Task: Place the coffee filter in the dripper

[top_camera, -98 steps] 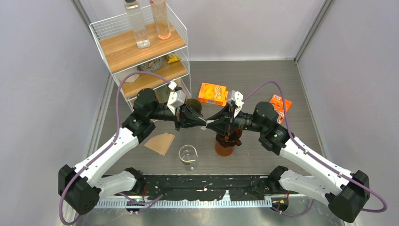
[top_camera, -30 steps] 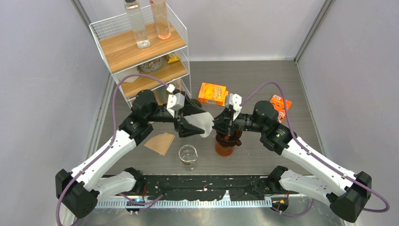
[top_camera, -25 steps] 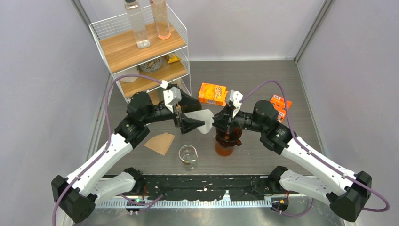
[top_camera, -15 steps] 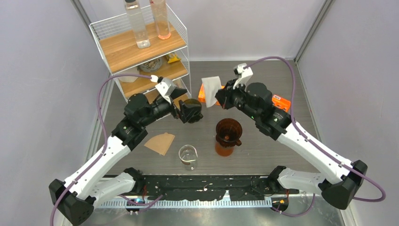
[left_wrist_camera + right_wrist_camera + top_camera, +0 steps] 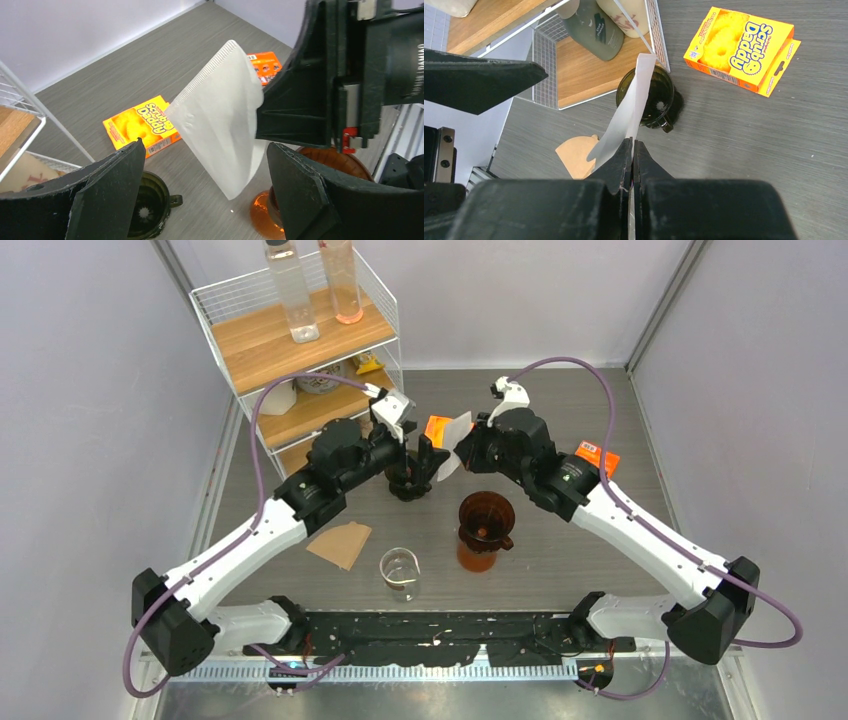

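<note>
A white coffee filter [image 5: 455, 438] hangs in the air, pinched along one edge by my shut right gripper [image 5: 468, 447]. The right wrist view shows the filter [image 5: 629, 112] edge-on, rising from the closed fingertips [image 5: 631, 143]. My left gripper [image 5: 421, 462] is wide open just left of it. In the left wrist view the filter [image 5: 220, 125] hangs ahead, between the spread fingers [image 5: 120, 175], touching neither. The amber dripper [image 5: 485, 520] stands on the table, nearer than both grippers, with nothing in it. Its rim [image 5: 327, 156] shows low right in the left wrist view.
A dark green dripper-like cup [image 5: 408, 480] sits under the left gripper. A brown paper filter [image 5: 340, 543] and a glass beaker [image 5: 400, 570] lie nearer the bases. An orange sponge box [image 5: 741, 50], another orange pack [image 5: 597, 458] and the wire shelf [image 5: 300, 350] stand behind.
My left gripper let go of the filter and opened wide. The right arm moved the filter toward the back; the left arm followed.
</note>
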Controlling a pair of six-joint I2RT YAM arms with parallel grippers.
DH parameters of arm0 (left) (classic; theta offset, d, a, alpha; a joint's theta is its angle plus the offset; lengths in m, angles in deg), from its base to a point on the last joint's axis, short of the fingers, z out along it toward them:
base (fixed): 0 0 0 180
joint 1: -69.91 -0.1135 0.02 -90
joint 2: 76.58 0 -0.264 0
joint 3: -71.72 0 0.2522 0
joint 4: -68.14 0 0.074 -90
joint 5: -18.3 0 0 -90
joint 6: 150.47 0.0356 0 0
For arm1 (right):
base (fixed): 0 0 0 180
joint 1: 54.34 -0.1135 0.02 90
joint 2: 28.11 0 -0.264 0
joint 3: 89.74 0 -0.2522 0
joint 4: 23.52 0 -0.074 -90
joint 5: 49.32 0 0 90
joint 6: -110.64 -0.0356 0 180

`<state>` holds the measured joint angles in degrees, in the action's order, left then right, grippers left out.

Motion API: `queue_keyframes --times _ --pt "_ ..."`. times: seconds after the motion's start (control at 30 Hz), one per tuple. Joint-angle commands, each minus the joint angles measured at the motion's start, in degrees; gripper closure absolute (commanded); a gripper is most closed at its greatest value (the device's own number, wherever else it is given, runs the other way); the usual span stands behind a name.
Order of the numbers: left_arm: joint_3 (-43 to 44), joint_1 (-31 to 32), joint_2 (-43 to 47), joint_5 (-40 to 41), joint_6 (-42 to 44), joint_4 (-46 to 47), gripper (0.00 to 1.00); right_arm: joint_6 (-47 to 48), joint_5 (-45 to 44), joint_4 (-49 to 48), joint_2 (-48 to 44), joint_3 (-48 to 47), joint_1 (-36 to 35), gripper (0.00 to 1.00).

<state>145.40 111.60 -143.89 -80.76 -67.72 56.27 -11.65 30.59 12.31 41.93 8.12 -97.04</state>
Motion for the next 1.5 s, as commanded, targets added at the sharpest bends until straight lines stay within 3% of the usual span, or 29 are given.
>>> queue_keyframes --times 0.0,0.2,0.4,0.8,1.07,1.47 --pt "2.81 1.04 -1.53 3.38 1.24 0.84 0.0 -1.53 -0.38 -0.09 -0.29 -3.57 -0.37 0.95" --pt "4.74 3.55 -4.18 8.39 3.55 -1.45 0.0 -1.57 1.89 0.51 1.75 -4.83 -0.37 0.95" --pt "6.26 5.03 -5.51 21.73 4.42 -1.75 0.0 -0.31 3.24 0.66 1.99 -4.86 -0.37 0.95" --pt "8.16 7.18 -8.0 28.8 6.21 -3.14 0.06 3.04 3.51 1.63 2.61 -6.01 -0.78 0.95" --pt "9.92 7.44 -9.49 24.55 5.78 -4.82 0.17 5.2 3.87 1.76 2.63 -5.9 -1.07 0.95" --pt "12.8 7.44 -12.57 26.2 4.53 -7.89 0.35 6.46 3.69 0.48 1.14 -5.05 -1.07 0.95"
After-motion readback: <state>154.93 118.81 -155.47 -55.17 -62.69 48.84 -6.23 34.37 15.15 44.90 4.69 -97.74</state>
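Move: The white coffee filter is just in front of the open left fingers, about 2 cm ahead, 4 cm to the right and 2 cm lower. The right gripper already pinches it; its middle lies roughly 2 cm ahead and 2 cm left of that hand. From the left hand, the green cup stands 1 cm ahead, 6 cm left and 27 cm below, the brown dripper about 9 cm back, 9 cm right and 15 cm below, and the yellow sponge box 11 cm ahead, 4 cm right on the table. Bring the left gripper forward about 4 cm and down some 3 cm to the filter, turning it roughly 15 degrees counter-clockwise and rolling its left side up. Work one finger in between the paper's layers, then narrow the wide-open fingers by about a third. Keep the right pinch on the filter, letting that hand ease a centimetre or so left. ##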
